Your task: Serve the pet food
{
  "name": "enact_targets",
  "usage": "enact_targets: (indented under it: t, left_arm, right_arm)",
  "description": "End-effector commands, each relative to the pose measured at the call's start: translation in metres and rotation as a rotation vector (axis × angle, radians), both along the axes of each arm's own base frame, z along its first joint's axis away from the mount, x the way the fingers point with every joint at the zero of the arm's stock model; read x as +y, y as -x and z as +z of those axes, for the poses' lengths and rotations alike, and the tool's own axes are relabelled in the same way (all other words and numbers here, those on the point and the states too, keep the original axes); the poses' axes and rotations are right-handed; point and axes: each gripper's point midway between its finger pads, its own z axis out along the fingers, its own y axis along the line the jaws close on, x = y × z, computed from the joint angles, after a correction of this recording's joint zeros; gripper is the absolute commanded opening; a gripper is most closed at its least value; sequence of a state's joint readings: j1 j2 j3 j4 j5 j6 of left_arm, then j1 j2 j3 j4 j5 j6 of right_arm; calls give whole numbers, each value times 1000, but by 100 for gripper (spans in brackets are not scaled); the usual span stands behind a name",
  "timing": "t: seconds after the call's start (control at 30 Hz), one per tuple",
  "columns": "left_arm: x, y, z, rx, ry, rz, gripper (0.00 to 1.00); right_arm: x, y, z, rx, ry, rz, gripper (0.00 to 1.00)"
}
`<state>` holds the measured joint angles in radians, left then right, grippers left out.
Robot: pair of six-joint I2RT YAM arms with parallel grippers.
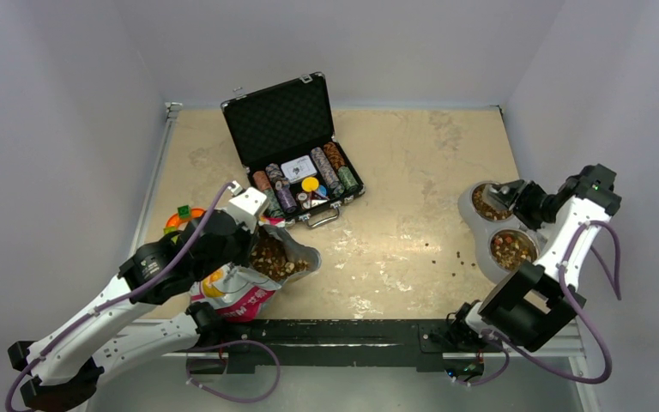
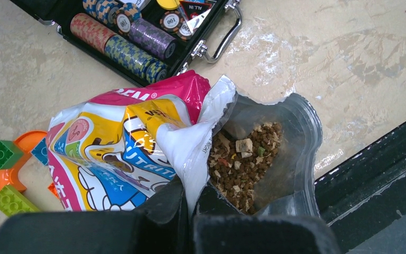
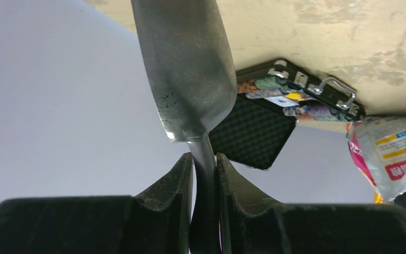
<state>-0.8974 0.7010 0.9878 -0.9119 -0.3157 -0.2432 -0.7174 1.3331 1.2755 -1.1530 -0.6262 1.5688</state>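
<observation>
The pet food bag [image 1: 244, 299] stands open at the near left, with brown kibble [image 1: 273, 257] showing in its mouth. My left gripper [image 1: 253, 230] is shut on the bag's white top edge; the left wrist view shows the fingers [image 2: 190, 190] pinching that fold beside the kibble [image 2: 246, 164]. A grey double bowl [image 1: 468, 215] at the right holds kibble in both cups [image 1: 512, 249]. My right gripper [image 1: 522, 202] hovers over the far cup, shut on the handle of a metal scoop [image 3: 185, 69]. The scoop's inside is hidden.
An open black poker-chip case [image 1: 296, 150] sits at the back centre. Toy bricks and an orange piece [image 1: 180, 216] lie left of the bag. Loose pellets [image 1: 446, 255] are scattered left of the bowl. A black rail [image 1: 343, 330] runs along the near edge.
</observation>
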Motion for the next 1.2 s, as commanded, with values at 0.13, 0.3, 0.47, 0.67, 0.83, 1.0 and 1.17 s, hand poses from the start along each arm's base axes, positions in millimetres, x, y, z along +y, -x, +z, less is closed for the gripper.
enact_targets:
  t: [0.13, 0.3, 0.47, 0.67, 0.83, 1.0, 1.17]
  left_arm:
    - [-3, -6, 48, -110, 121, 9, 0]
    - [-6, -6, 52, -107, 146, 12, 0]
    - [-9, -4, 52, -94, 168, 12, 0]
    - [-6, -5, 56, -90, 184, 45, 0]
    - [-3, -3, 60, -73, 201, 72, 0]
    - [2, 1, 63, -51, 215, 92, 0]
    - [2, 4, 66, -26, 233, 108, 0]
  right_arm:
    - [10, 25, 14, -42, 151, 74, 0]
    - [20, 56, 9, -36, 333, 186, 0]
    - [56, 93, -31, -98, 457, 410, 0]
    - [142, 86, -37, -610, 671, 865, 0]
    - [173, 85, -48, -822, 803, 1058, 0]
    - [177, 67, -80, -812, 719, 1143, 0]
    - [188, 38, -85, -817, 681, 1214, 0]
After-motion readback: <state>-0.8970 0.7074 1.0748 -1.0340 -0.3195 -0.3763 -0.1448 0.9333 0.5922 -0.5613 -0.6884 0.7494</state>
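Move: My right hand holds the scoop by its handle some 18 cm above the far bowl, which lies almost straight below it. The near bowl is about 10 cm back and 4 cm to its right. The clear table where the scoop goes lies about 18 cm to its left and 6 cm back, with loose kibble about 9 cm left and 13 cm back. From my left hand, still on the bag's rim, that spot is around 34 cm right and 4 cm farther out. After drawing back off the far bowl, my right hand swings the empty scoop left about 18 cm, sinking roughly 10 cm towards the clear table, then eases a little forward as it keeps sinking. The wrist rolls some 80 degrees, mostly counter-clockwise, and the grip holds. My left hand keeps its pinch on the bag and draws it slightly back and up. ##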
